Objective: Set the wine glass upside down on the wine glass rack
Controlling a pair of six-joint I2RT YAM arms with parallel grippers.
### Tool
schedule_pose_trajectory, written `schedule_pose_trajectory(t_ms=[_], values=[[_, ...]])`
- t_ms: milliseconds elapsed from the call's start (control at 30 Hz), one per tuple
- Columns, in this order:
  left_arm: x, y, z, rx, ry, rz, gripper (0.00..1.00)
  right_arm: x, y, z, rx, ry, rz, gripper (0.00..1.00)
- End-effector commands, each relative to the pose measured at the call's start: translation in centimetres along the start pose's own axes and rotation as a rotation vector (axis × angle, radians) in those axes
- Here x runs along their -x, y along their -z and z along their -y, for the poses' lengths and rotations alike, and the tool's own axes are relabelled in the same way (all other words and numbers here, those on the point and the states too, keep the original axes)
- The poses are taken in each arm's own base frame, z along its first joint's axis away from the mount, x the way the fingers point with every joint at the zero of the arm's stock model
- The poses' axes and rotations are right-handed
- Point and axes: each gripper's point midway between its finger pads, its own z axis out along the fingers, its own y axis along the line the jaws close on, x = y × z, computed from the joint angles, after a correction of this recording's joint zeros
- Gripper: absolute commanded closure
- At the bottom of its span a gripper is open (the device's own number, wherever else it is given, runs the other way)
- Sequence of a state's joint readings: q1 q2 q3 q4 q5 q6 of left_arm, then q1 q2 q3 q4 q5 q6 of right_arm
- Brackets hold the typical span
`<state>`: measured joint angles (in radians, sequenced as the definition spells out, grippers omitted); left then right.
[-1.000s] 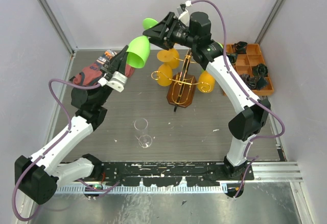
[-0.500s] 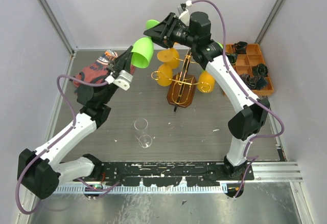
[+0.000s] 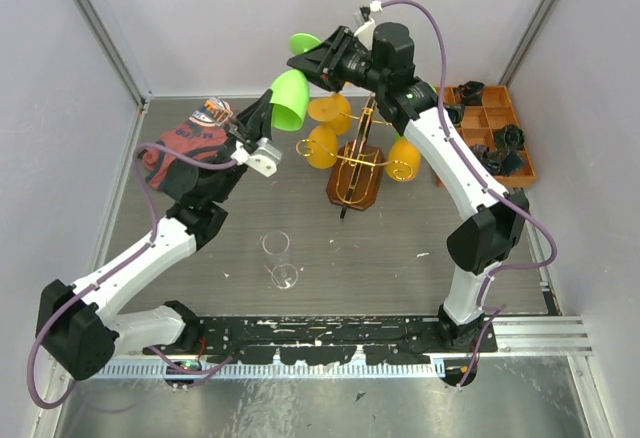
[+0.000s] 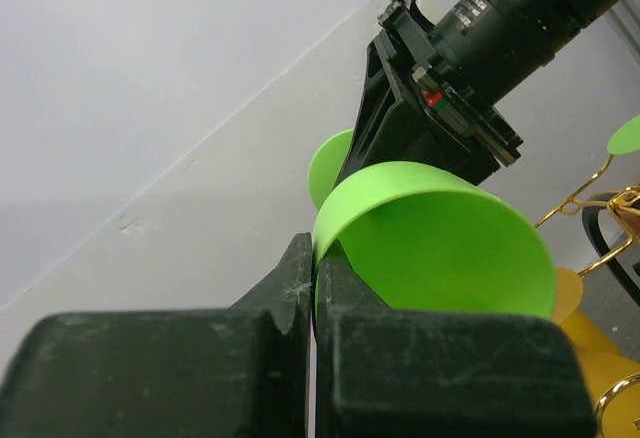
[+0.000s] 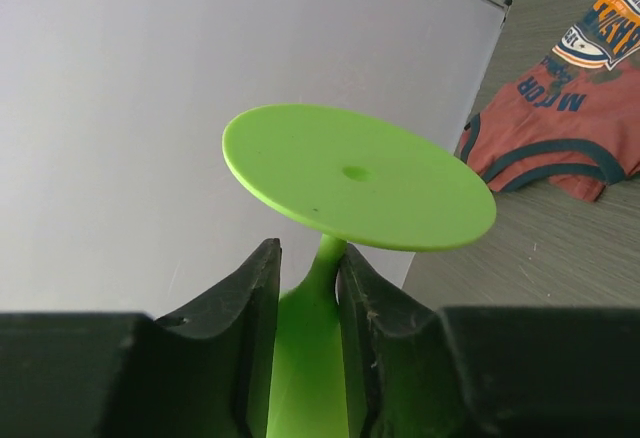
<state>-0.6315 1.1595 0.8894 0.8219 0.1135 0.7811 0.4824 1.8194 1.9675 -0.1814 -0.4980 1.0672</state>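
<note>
The green wine glass (image 3: 288, 98) hangs tilted in the air at the back, left of the wine glass rack (image 3: 357, 163), a gold wire stand on a dark oval base. My left gripper (image 3: 262, 116) is shut on the rim of its bowl (image 4: 440, 248), one finger inside and one outside (image 4: 317, 258). My right gripper (image 3: 312, 60) straddles the thin stem just under the round foot (image 5: 355, 188). Its jaws (image 5: 308, 258) stand narrowly open: the right finger touches the stem, and a gap shows at the left finger.
Three orange glasses (image 3: 323, 146) hang on the rack. A clear glass (image 3: 280, 258) stands on the table in front. A red shirt (image 3: 180, 148) lies at the back left. An orange compartment tray (image 3: 497, 133) with dark parts sits at the back right.
My left arm has carried the green glass right toward the right gripper. The right jaws have narrowed around the stem.
</note>
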Motion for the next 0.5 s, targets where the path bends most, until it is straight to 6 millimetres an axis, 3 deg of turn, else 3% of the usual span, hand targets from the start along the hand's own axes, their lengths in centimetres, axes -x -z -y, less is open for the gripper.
schedule_pose_trajectory(t_ms=[0,100,167,300,467], values=[[0.9,-0.7,-0.8,0.022,-0.028,0.003,1.00,0.6,1.0,-3.8,0.092,0.093,0.024,0.74],[0.8,-0.9,-0.1,-0.005,-0.041,-0.011,0.98,0.8,1.0,-4.2,0.098,0.112,0.029,0.83],[0.9,-1.0,0.4,-0.026,-0.050,-0.016,0.92,1.0,1.0,-4.3,0.096,0.133,0.037,0.87],[0.8,-1.0,1.3,-0.055,-0.047,-0.020,0.63,1.7,1.4,-4.5,0.077,0.212,0.066,0.98],[0.3,-0.1,2.5,-0.106,-0.026,-0.044,0.32,3.3,2.2,-4.0,0.000,0.349,0.145,0.99]])
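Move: The green wine glass is already upside down between the hands. The left hand still pinches its rim, with the glass's middle about 3 cm ahead, 3 cm right and 5 cm up. The stem lies between the right hand's closing fingers, so the glass's middle sits about 5 cm below that hand, 2 cm back and 1 cm left. From the right hand the rack stands roughly 5 cm ahead, 12 cm right and 27 cm below; its nearest orange glass hangs about 3 cm ahead, 5 cm right and 24 cm below. Easing about 1 cm forward and 1 cm to its right, then lifting some 2 cm with a slight wrist tilt, the right hand closes fully and pinches the green glass's stem just under the foot. Once that grip is tightening, the left hand opens wide and lets go of the rim while sinking and sliding right about 2 cm each, its spread fingers still astride the rim. ##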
